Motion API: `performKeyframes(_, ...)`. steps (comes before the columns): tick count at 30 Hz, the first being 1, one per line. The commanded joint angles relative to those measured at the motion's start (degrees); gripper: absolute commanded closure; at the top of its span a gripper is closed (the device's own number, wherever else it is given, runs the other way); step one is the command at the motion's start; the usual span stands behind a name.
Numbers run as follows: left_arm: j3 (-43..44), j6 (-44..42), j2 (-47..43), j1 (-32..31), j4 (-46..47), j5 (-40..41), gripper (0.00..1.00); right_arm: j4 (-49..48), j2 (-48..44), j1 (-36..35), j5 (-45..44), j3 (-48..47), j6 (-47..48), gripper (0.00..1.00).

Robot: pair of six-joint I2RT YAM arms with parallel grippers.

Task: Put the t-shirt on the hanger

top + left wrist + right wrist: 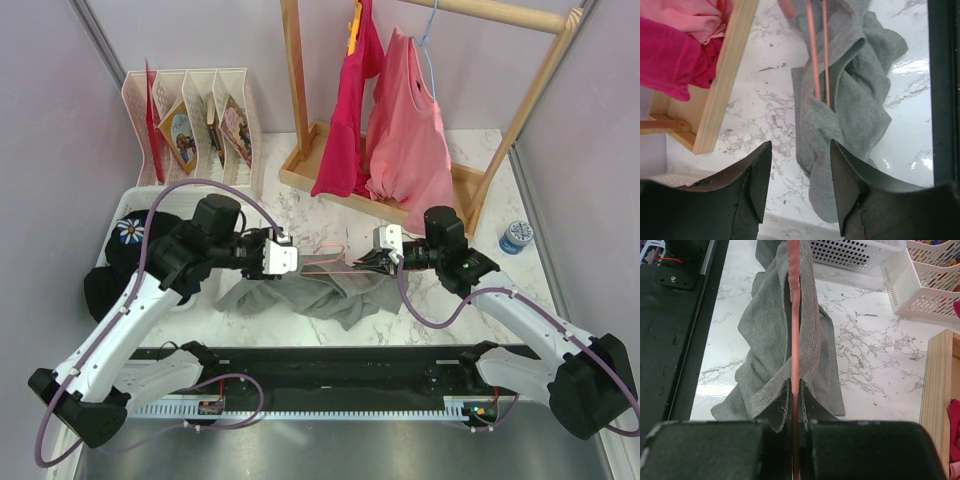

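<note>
The grey t-shirt (330, 295) lies crumpled on the marble table between my two grippers, part of it draped over the thin salmon-pink hanger (335, 267). My right gripper (368, 262) is shut on one hanger rod; in the right wrist view the hanger (795, 315) runs straight out from the gripper (796, 395), with the t-shirt (765, 325) folded over both sides of it. My left gripper (295, 262) stands open at the hanger's other end. In the left wrist view the gripper (800, 182) holds nothing; the t-shirt (855, 100) and two hanger rods (815, 60) lie just beyond it.
A wooden clothes rack (295, 172) stands at the back with a light pink shirt (405, 130) and a magenta garment. A white basket (125, 205) on the left holds a black garment with a daisy (130, 232). A white file organiser (200, 110) and a blue-lidded tub (516, 237) stand nearby.
</note>
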State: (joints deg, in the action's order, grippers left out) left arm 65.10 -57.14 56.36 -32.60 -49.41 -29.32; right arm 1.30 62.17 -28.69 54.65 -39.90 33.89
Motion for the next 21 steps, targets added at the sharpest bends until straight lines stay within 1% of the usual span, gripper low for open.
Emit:
performKeyframes(1,0.9,-3.4,1.7,-1.6,-3.4,-2.6,0.44,-2.2,-1.4,-0.4,2.7,-1.1,1.5,1.0)
performKeyframes(5,0.4,-2.2,5.1,-1.8,-3.3,-0.2,0.48,-2.4,-1.8,-0.7,2.7,-1.1,2.1,1.0)
performKeyframes(8,0.8,-2.6,6.9,-0.6,-3.3,-0.7,0.54,-2.0,-2.1,-0.8,2.5,-1.2,2.6,1.0)
performKeyframes(9,0.5,-2.7,7.1,-0.6,-3.3,-1.5,0.59,-2.0,-2.1,-0.8,2.5,-1.4,2.6,1.0)
performKeyframes(11,-0.8,-3.1,7.0,-0.7,-3.0,-2.5,0.65,-2.4,-2.1,-0.9,2.6,-1.7,2.2,1.0)
performKeyframes(12,-1.2,-2.8,7.1,-0.7,-2.4,-3.4,0.71,-3.0,-2.0,-1.1,2.6,-1.8,1.6,1.0)
performKeyframes(15,-1.6,-0.9,6.8,-0.8,0.3,-5.7,0.76,-5.9,-1.4,-1.5,2.2,-1.5,-0.2,1.0)
performKeyframes(18,-1.6,2.2,6.2,-1.1,4.4,-7.8,0.77,-8.4,-0.3,-2.2,1.9,-1.5,-2.0,1.0)
performKeyframes(21,-1.3,4.7,6.3,-1.7,6.1,-9.7,0.76,-11.5,0.8,-3.1,1.2,-1.5,-3.7,1.0)
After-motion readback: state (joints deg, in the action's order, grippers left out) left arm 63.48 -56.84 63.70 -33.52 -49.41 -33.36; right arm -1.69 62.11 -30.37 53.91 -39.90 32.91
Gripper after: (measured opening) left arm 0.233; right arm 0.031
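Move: The grey t-shirt's edge that the left fingers go for is about 5 cm below the left hand, 2 cm to its right and 1 cm back. The visible end of the pink hanger, where it enters the cloth, is some 7 cm right of that hand, level fore and aft, 4 cm below. The white basket's middle is roughly 25 cm left and 4 cm ahead. From the right hand, already holding the hanger, that t-shirt edge is about 19 cm left, level fore and aft, 3 cm lower. Left hand sinks about 4 cm onto the t-shirt, fingers closing to pinch it; right keeps hold of the hanger. ##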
